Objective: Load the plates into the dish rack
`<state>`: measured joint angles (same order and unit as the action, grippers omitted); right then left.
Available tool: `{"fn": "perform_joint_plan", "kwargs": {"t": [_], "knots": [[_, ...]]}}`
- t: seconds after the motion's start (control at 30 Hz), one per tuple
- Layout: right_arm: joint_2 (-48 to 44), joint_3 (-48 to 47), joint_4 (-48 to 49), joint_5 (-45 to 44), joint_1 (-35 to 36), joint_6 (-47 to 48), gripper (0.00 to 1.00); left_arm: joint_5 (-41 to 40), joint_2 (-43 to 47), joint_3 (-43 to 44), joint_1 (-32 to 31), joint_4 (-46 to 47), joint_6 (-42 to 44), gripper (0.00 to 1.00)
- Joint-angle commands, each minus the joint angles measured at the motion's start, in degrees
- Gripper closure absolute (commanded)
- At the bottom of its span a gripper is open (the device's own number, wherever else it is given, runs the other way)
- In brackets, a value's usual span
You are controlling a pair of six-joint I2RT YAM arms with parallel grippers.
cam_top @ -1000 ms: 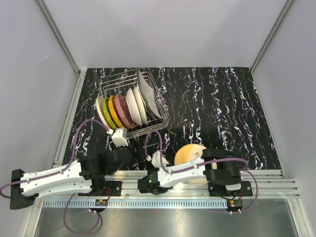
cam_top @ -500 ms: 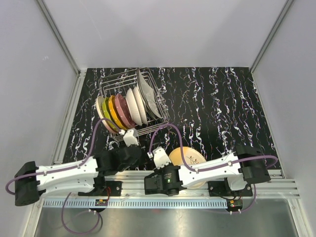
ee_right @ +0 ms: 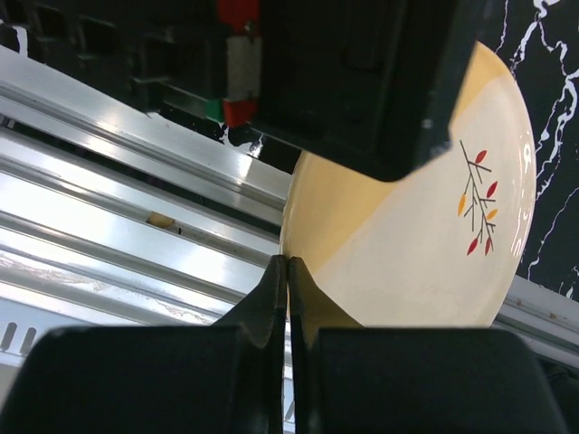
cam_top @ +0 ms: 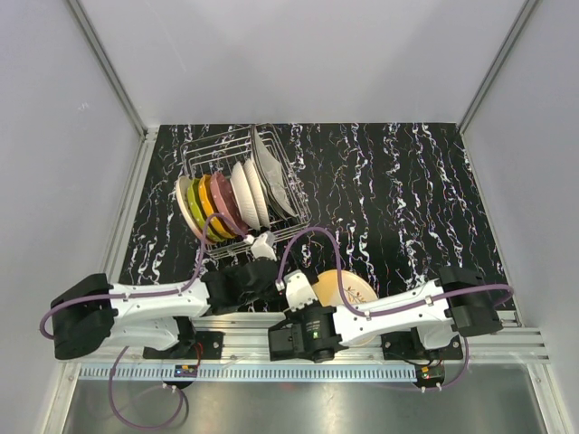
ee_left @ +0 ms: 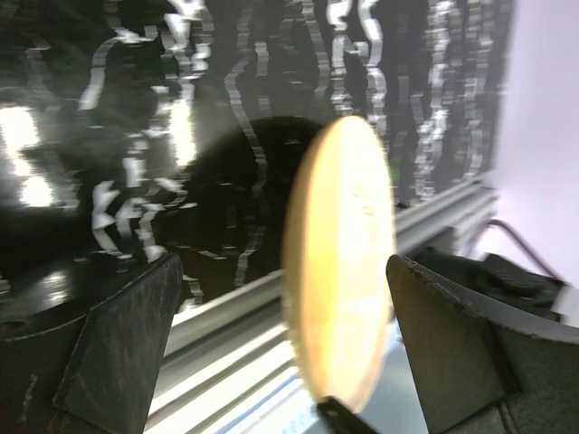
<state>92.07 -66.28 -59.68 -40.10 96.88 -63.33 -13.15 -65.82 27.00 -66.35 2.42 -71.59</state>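
Observation:
The wire dish rack stands at the back left with several plates upright in it: cream, lime-green, orange, pink and white. One more cream plate with a small leaf sprig is held on edge over the table's near edge. My right gripper is shut on the lower rim of this plate. My left gripper is open by the rack's front right corner. The plate appears blurred and edge-on between its fingers; I cannot tell if it is touched.
The aluminium rail runs along the near edge, under the held plate. Purple cables loop over both arms near the rack's front. Grey walls close in the black marbled table on three sides.
My left gripper has swung right along the rack's front toward the held plate. The right arm's elbow has swung out to the right, and the plate now stands more on edge.

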Motion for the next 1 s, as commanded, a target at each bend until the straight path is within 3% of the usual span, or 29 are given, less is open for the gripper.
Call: {"fn": "perform_joint_plan", "kwargs": {"t": [0.0,0.2,0.37,0.47,0.6,0.63,0.83,0.87,0.97], "knots": [[-3.7,-1.3,1.0,-6.5,1.1,-2.2,1.00,0.8,0.1,-0.1,0.1,9.4,-2.7,0.01],[-6.0,-1.7,-0.7,-9.4,2.2,-3.6,1.00,6.0,-4.3,-0.2,0.6,13.6,-3.9,0.01],[-7.8,-1.7,-0.6,-11.8,2.9,-3.8,1.00,11.3,-10.4,-2.9,0.6,22.3,-7.8,0.01],[-8.1,-1.5,0.3,-12.2,3.0,-3.3,1.00,12.7,-11.8,-3.4,0.6,25.7,-8.5,0.07],[-7.7,-1.5,1.1,-12.4,3.4,-2.9,1.00,12.5,-10.2,-2.9,0.6,26.7,-7.8,0.21],[-7.5,-1.6,1.2,-12.4,3.5,-2.8,1.00,12.1,-9.7,-2.8,0.7,26.2,-7.7,0.31],[-6.8,-1.4,2.8,-11.8,3.5,-1.3,1.00,10.2,-6.3,-2.0,1.0,22.8,-6.1,0.61],[-6.7,-1.4,3.1,-11.5,3.4,-1.1,1.00,10.2,-6.2,-2.0,1.1,22.5,-5.8,0.73],[-6.5,-1.5,3.4,-11.3,3.5,-1.1,1.00,10.2,-5.4,-1.6,1.4,21.1,-5.1,0.93]]}}
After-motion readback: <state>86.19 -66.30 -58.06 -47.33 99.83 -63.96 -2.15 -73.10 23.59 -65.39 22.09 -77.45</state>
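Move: The plate hangs by its left rim from the right gripper, sloping down to the right, its middle about 8 cm right of that hand, 5 cm ahead and 4 cm lower. From the left hand, open near the plate's far-left edge, the plate's middle is some 11 cm to the right, 3 cm back and 4 cm below. The dish rack's middle lies about 27 cm ahead of the left hand and 15 cm to its left, 2 cm lower. Rightward onto the plate's far-left rim goes the wide-open left hand, about 4 cm in all, rising a little, dipping, then coming back up and rolling its left side down; halfway through, its fingers start closing and narrow onto the rim from both faces. The right hand keeps its shut grip and lifts the rim about 4 cm, its left side tipping up some 10 degrees. ##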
